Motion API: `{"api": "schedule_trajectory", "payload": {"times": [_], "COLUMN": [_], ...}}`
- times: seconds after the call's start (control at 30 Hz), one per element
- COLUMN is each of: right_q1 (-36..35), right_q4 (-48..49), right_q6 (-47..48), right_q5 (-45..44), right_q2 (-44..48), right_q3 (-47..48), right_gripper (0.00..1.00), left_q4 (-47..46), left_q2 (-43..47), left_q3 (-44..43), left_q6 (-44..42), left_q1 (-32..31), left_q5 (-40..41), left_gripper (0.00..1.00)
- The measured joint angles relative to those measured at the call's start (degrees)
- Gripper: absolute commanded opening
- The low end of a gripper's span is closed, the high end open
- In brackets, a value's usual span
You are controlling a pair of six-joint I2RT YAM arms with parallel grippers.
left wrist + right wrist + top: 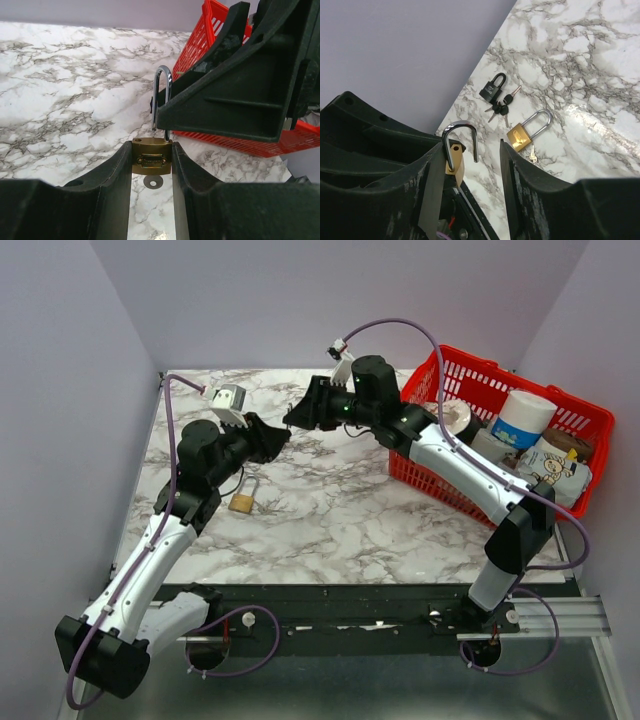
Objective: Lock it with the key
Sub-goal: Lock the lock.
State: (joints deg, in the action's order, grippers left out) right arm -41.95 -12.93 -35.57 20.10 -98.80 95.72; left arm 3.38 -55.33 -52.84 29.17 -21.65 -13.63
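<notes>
My left gripper [151,162] is shut on the body of a brass padlock [151,156], holding it up over the marble table. The padlock's steel shackle [460,137] is swung open, its free end out of the body. A round grey key head [153,181] shows just under the body. My right gripper [472,150] stands open around the shackle, which rests against one finger [432,170] with a gap to the other. In the top view the left gripper [272,436] and the right gripper [296,418] meet tip to tip and hide the padlock.
A second brass padlock [243,498] lies on the table [330,510] below the left gripper, a small key [533,156] beside it. A black padlock [492,89] with a bunch of keys lies near the wall. A red basket [470,357] of groceries stands at the right.
</notes>
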Motion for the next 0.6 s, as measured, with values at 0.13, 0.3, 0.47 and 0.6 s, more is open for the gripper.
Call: {"api": "schedule_trajectory", "payload": {"times": [0.13, 0.3, 0.47, 0.6], "right_q1": [-1.60, -1.86, -1.97, -2.03], "right_q4": [0.00, 0.04, 0.33, -0.02], "right_q6": [0.02, 0.15, -0.20, 1.07], "right_q5": [-1.40, -2.47, -2.16, -2.43], "right_q2": [-0.09, -0.90, -1.99, -1.97], "right_q3": [-0.24, -0.20, -0.15, -0.15], "right_gripper": [0.50, 0.19, 0.01, 0.01], "left_q4": [-0.07, -0.07, 1.88, 2.56], "left_q2": [-0.20, -0.52, -1.40, -1.49], "left_q3": [0.00, 0.00, 0.02, -0.11], "left_q6": [0.31, 0.20, -0.04, -0.79], "left_q1": [-0.50, -1.86, -2.27, -2.38], "left_q5": [0.74, 1.92, 3.76, 3.39], "left_gripper": [0.00, 0.00, 0.18, 0.58]}}
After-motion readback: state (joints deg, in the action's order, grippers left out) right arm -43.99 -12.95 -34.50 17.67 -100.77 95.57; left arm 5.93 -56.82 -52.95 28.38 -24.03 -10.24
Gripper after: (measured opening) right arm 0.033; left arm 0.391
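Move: The raised shackle of the padlock in my left hand stands about 2 cm to the left of my right hand, level with it, the lock body some 4 cm beneath the shackle. From my left hand, which grips that body, the shackle is roughly 3 cm up and 1 cm forward. Down on the table, 26 cm below my right hand, a spare brass padlock lies about 15 cm left and 2 cm back; a black padlock lies some 14 cm farther left of it. I shut my half-open right fingers on the shackle, moving that hand about 2 cm down and a little over 1 cm left until they pinch the steel loop. My left hand keeps its grip on the lock body, sinks the same 2 cm alongside and tips only slightly. ##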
